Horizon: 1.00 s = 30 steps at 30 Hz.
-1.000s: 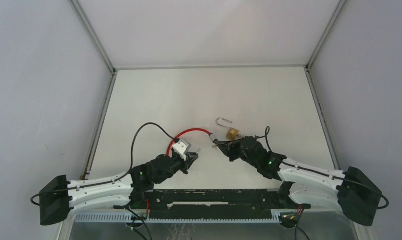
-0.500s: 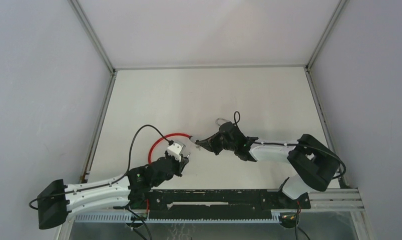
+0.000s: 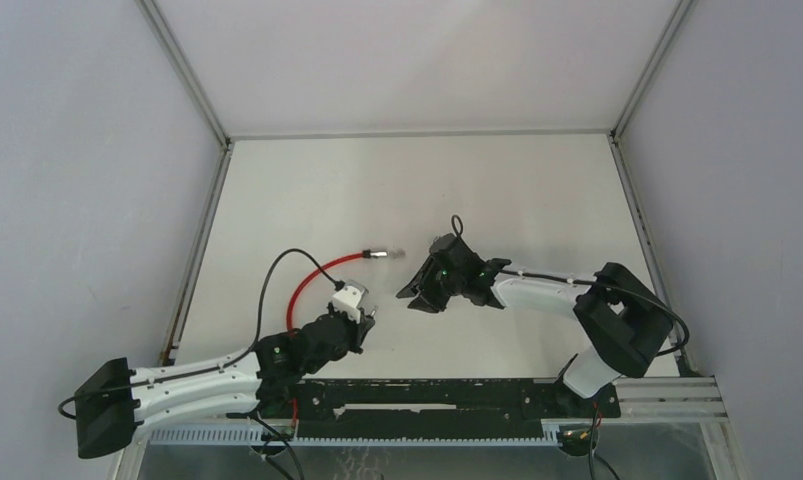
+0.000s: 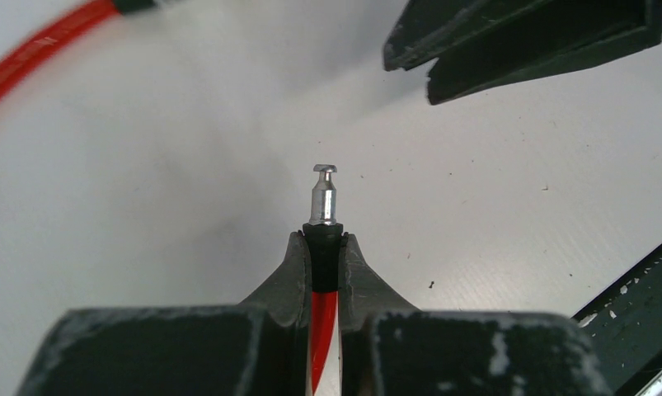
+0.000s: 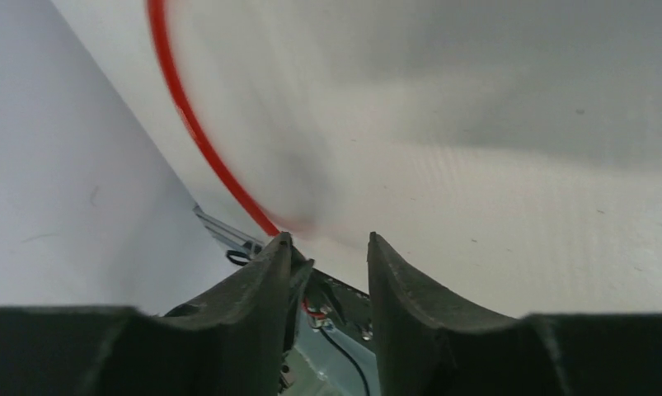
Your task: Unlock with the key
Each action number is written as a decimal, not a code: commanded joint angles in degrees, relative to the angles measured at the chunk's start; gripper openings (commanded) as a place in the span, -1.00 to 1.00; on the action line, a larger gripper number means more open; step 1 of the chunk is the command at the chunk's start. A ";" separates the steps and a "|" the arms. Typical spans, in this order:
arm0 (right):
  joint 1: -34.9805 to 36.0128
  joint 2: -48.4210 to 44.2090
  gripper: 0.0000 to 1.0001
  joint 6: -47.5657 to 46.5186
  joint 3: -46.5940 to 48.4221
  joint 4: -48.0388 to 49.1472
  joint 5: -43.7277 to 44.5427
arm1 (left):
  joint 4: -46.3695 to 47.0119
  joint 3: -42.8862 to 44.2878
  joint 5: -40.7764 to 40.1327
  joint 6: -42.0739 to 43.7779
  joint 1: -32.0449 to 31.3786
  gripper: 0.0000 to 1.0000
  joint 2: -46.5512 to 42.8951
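A red cable [image 3: 312,277] curves over the table, and its free metal end [image 3: 378,253] lies loose. My left gripper [image 3: 365,317] is shut on the cable's other end. In the left wrist view the gripper [image 4: 325,241] pinches the black ferrule, and a silver pin [image 4: 324,195] sticks out past the fingertips. To the right, my right gripper [image 3: 415,294] stands open just above the table. Nothing sits between its fingers in the right wrist view [image 5: 327,247], where the cable [image 5: 197,132] shows blurred. The key is out of view. No lock shows; the right arm covers that patch of table.
The right arm [image 3: 537,290] reaches leftward across the table's middle. A black wire [image 3: 277,270] loops off the left arm. Grey walls [image 3: 87,200] enclose the table on the sides. A black rail [image 3: 427,395] runs along the near edge.
My right gripper has opened and let go of the cable's metal end, which swung up and left. The right arm swept left over the padlock's spot. The left gripper drew back slightly.
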 commanded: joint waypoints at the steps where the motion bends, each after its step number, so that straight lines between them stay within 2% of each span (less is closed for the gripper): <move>1: -0.97 -3.99 -0.01 -8.35 2.86 -9.19 0.78 | 1.36 0.21 -1.66 -1.49 0.39 -1.00 1.06; 10: -0.84 -13.73 0.20 -14.25 3.15 -20.22 6.03 | -0.48 1.45 -2.87 -2.78 0.39 -1.00 2.17; 13: -0.90 -18.98 0.34 -16.00 3.15 -24.30 8.31 | -1.71 2.04 -3.19 -3.29 0.39 -1.00 2.62; 14: -1.06 -20.91 0.50 -16.54 3.15 -25.45 8.93 | -2.40 2.36 -3.24 -3.37 0.39 -1.00 2.93; 16: -1.54 -24.66 0.59 -17.46 3.20 -28.06 10.08 | -3.46 3.37 -3.29 -3.35 0.37 -0.98 3.97; 26: -3.20 -39.77 0.61 -18.77 3.68 -40.19 14.98 | -3.44 7.52 -5.23 1.53 0.47 -0.96 7.73; 30: -3.10 -44.33 0.61 -18.15 3.68 -44.25 16.55 | -1.62 9.77 -3.33 3.67 3.02 -0.95 10.99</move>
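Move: The freed lock body, key in it, is springing away about 9 cm ahead of the right hand, 6 cm to its left and a little below. The held pin tip is roughly 3 cm back and 7 cm left of that hand at similar height; the padlock, mostly hidden under the right arm, lies some 6 cm ahead, 11 cm right and lower. From the left hand, the lock body is about 13 cm ahead and 2 cm right, slightly below. The red cable lock is already apart, its pin end still pinched by the left fingers. The right hand, touching nothing, backs off rightward about 13 cm, drawing back some 4 cm and soon rising 11 cm, its fingers opening wide and tipping up roughly 20 degrees. The left hand sinks about 3 cm, drifting slightly left and rolling, then starts back up. ##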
